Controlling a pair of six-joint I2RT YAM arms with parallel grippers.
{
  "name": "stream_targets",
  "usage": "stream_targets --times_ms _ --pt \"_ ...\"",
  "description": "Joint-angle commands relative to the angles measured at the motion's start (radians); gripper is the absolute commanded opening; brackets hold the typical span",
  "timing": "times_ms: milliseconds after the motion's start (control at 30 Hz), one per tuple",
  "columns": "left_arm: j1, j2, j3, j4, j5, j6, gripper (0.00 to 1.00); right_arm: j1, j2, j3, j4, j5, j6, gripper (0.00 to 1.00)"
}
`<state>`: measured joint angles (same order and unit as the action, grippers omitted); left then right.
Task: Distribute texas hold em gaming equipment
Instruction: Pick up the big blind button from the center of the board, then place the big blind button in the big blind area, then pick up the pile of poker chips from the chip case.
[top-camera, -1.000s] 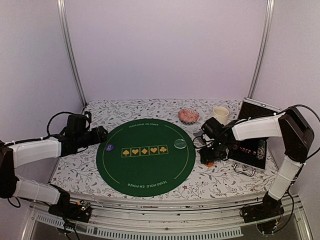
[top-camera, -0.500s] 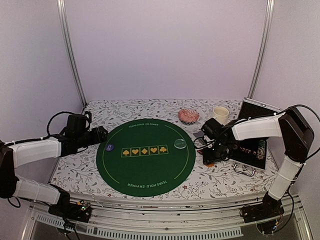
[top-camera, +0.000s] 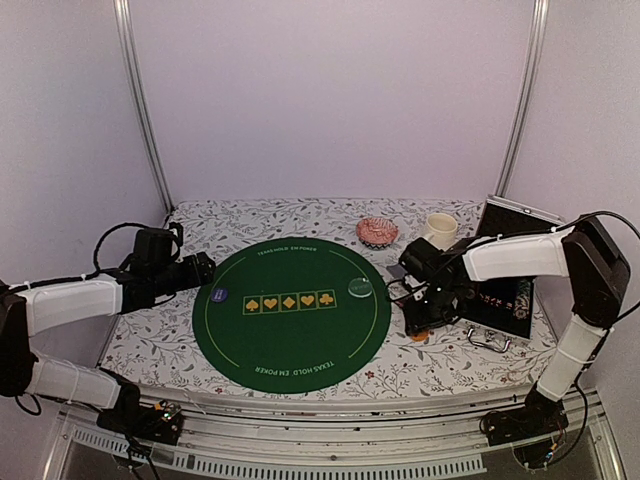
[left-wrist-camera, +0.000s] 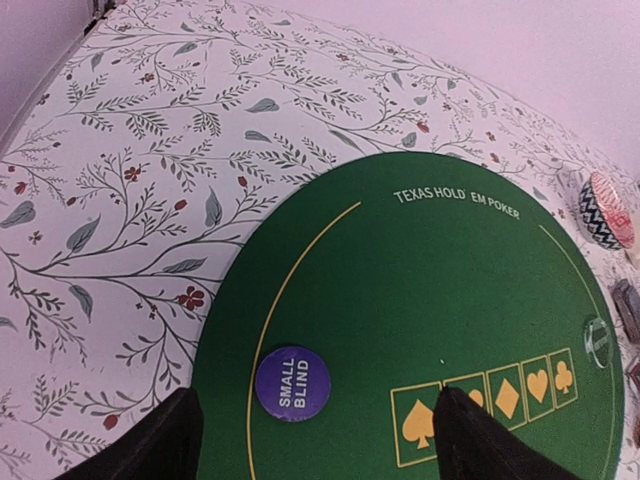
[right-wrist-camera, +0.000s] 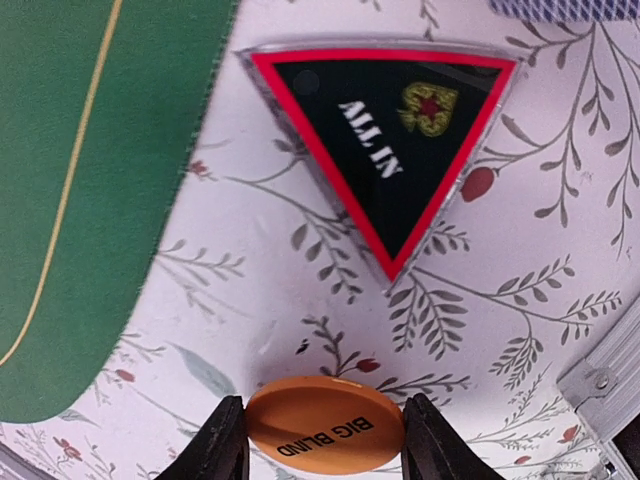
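Observation:
My right gripper (right-wrist-camera: 325, 442) is shut on the orange "BIG BLIND" button (right-wrist-camera: 325, 424), gripped by its edges just above the floral cloth, right of the green mat (top-camera: 290, 345). From above, the right gripper (top-camera: 418, 322) hides most of that button. The black-and-red "ALL IN" triangular marker (right-wrist-camera: 385, 140) lies on the cloth beyond it, and a grey-blue card edge (right-wrist-camera: 560, 8) shows at the top. My left gripper (left-wrist-camera: 315, 440) is open above the blue "SMALL BLIND" button (left-wrist-camera: 292, 384), which lies at the mat's left side. A pale-green button (top-camera: 359, 289) rests on the mat's right side.
A pink-patterned bowl (top-camera: 377, 232) and a cream mug (top-camera: 441, 229) stand at the back right. An open case (top-camera: 505, 292) lies at the right, its metal corner (right-wrist-camera: 605, 380) close to my right fingers. Suit symbols (top-camera: 290, 301) mark the mat's centre.
My right jaws have narrowed onto the orange button and the hand has shifted slightly to the front. The left arm has not moved.

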<state>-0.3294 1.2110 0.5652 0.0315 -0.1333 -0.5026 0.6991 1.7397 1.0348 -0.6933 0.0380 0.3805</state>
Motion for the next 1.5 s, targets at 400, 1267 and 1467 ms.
stream_targets --times_ms 400,1267,1467 --pt "-0.01 -0.02 0.01 0.003 -0.02 0.024 0.82 0.41 0.315 0.598 -0.049 -0.105 0.0 0.3" --pt "-0.011 -0.035 0.039 -0.02 0.013 0.074 0.85 0.434 0.163 0.618 -0.074 0.011 -0.116 0.99" --pt "-0.012 -0.025 0.133 -0.112 0.165 0.101 0.85 0.256 -0.064 0.375 -0.026 -0.01 -0.122 0.99"
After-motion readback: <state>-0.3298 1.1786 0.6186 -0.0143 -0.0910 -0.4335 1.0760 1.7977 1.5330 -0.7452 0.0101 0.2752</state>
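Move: The big blind button is already pinched in the right hand, low over the tabletop; its drop place, the near lettering of the green mat, lies some 26 cm left, 7 cm back and about 1 cm lower. From the right hand the all-in triangle sits 9 cm ahead and 2 cm left, the clear disc 13 cm ahead and 13 cm left, the suit row 8 cm ahead and 32 cm left. From the left hand that place is roughly 28 cm right, 15 cm back, 12 cm below. The big blind button, still gripped, is swept left about 26 cm and a little back in an arch to the near lettering of the mat, the right wrist turning some 30 degrees counter-clockwise. Low over it the fingers open wide and let go; the hand then climbs about 11 cm and swings back right and slightly forward. The left hand just edges upward. ##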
